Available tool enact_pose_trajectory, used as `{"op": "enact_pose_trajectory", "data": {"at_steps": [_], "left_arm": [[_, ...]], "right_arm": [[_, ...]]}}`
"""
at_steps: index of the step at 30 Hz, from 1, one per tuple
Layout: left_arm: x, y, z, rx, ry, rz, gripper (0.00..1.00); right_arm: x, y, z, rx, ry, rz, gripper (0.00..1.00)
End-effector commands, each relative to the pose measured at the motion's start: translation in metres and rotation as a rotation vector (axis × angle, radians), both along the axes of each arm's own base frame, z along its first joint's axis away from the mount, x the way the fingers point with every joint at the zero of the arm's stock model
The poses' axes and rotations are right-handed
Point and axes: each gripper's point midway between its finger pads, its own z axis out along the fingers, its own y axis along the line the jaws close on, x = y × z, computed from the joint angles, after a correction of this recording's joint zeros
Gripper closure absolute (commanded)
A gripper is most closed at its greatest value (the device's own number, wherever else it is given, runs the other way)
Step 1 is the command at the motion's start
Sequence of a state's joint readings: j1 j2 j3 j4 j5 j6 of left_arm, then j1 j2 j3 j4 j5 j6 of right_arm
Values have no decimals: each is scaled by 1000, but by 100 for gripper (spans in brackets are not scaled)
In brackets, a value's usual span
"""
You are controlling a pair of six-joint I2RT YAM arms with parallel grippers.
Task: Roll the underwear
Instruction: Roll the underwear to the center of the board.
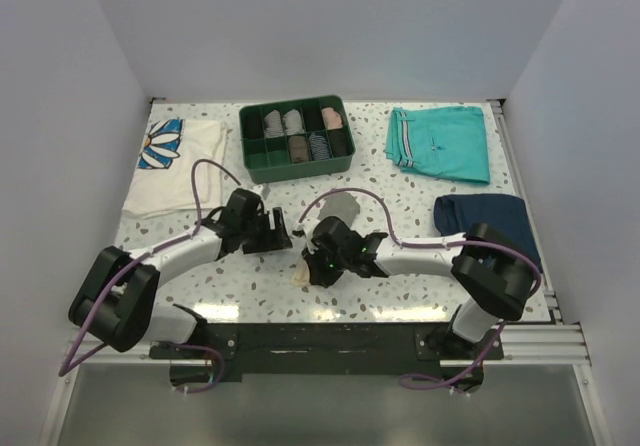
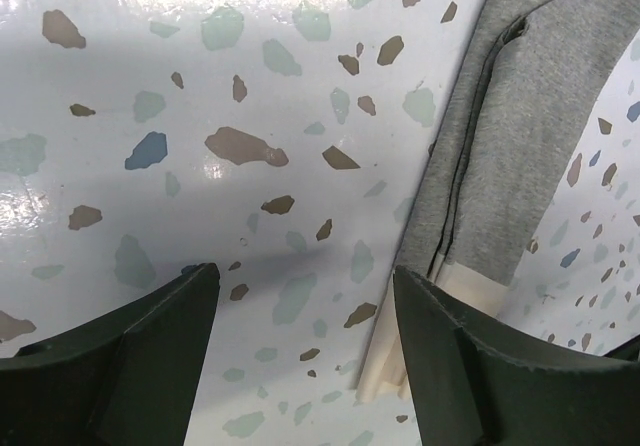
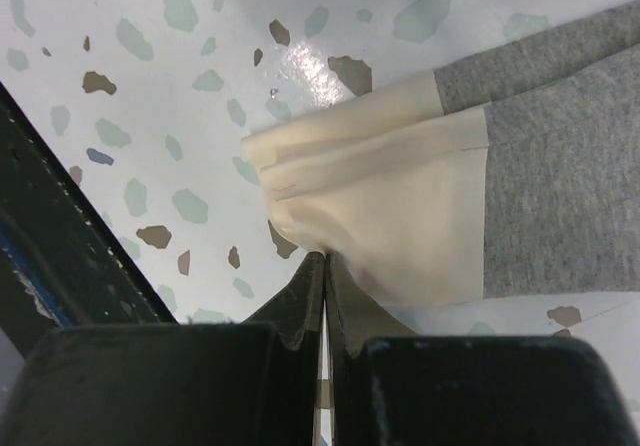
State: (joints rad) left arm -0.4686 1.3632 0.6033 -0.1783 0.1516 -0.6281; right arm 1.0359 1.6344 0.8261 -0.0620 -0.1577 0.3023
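The underwear point(image 1: 345, 206) is a small grey garment with a cream band point(image 3: 400, 196), lying flat on the speckled table between the two arms. My right gripper point(image 3: 324, 261) is shut, its fingertips pinching the near edge of the cream band, where the cloth puckers; in the top view it point(image 1: 312, 266) sits at the garment's near-left end. My left gripper point(image 2: 305, 296) is open over bare table with nothing between its fingers. The underwear point(image 2: 510, 136) lies just past its right finger point(image 2: 470, 366). In the top view the left gripper point(image 1: 275, 231) is to the left of the garment.
A green divided tray point(image 1: 300, 170) with rolled items stands at the back centre. Teal shorts point(image 1: 440, 144) lie back right, a navy garment point(image 1: 490, 216) at the right, and a white cloth with a daisy print point(image 1: 175, 166) at the left. A black frame point(image 3: 60, 236) borders the table's near edge.
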Motion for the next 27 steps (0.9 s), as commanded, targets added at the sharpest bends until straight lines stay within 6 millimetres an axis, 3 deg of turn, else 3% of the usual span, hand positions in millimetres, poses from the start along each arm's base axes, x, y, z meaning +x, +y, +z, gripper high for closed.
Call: {"op": "enact_pose_trajectory", "data": {"at_steps": [1,12,27], "left_arm": [[-17,20,-16,65,52,44,24],[-21,16,-9,22,24,30,25],[-25,8,-2,-35,-5,-18,27]], "right_arm": [[1,16,34,154,50,6,100],[26,11,53,217,46,-47,100],[66,-15,42,168,1,-192,100]]}}
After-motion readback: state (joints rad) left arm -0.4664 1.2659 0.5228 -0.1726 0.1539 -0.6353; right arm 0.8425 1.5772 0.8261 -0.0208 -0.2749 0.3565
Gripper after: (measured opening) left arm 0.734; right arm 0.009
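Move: The right hand already pinches the back edge of the underwear's cream waistband, shut, close to the board. The middle of the underwear strip lies about 8 cm ahead and 4 cm to its right, and the grey far end roughly 14 cm ahead and 8 cm right. The green box sits some 30 cm ahead, 3 cm left. From the open left hand, the strip's middle is about 4 cm ahead and 8 cm to the right, barely lower. Keeping its pinch on the waistband's edge, the right hand first lifts it about 3 cm with a slight forward drift, then carries it level and forward over the underwear, easing a little right, about 5 cm forward in all, with the wrist turning some 10 degrees. The left hand, open and touching nothing, backs off a centimetre or two. ##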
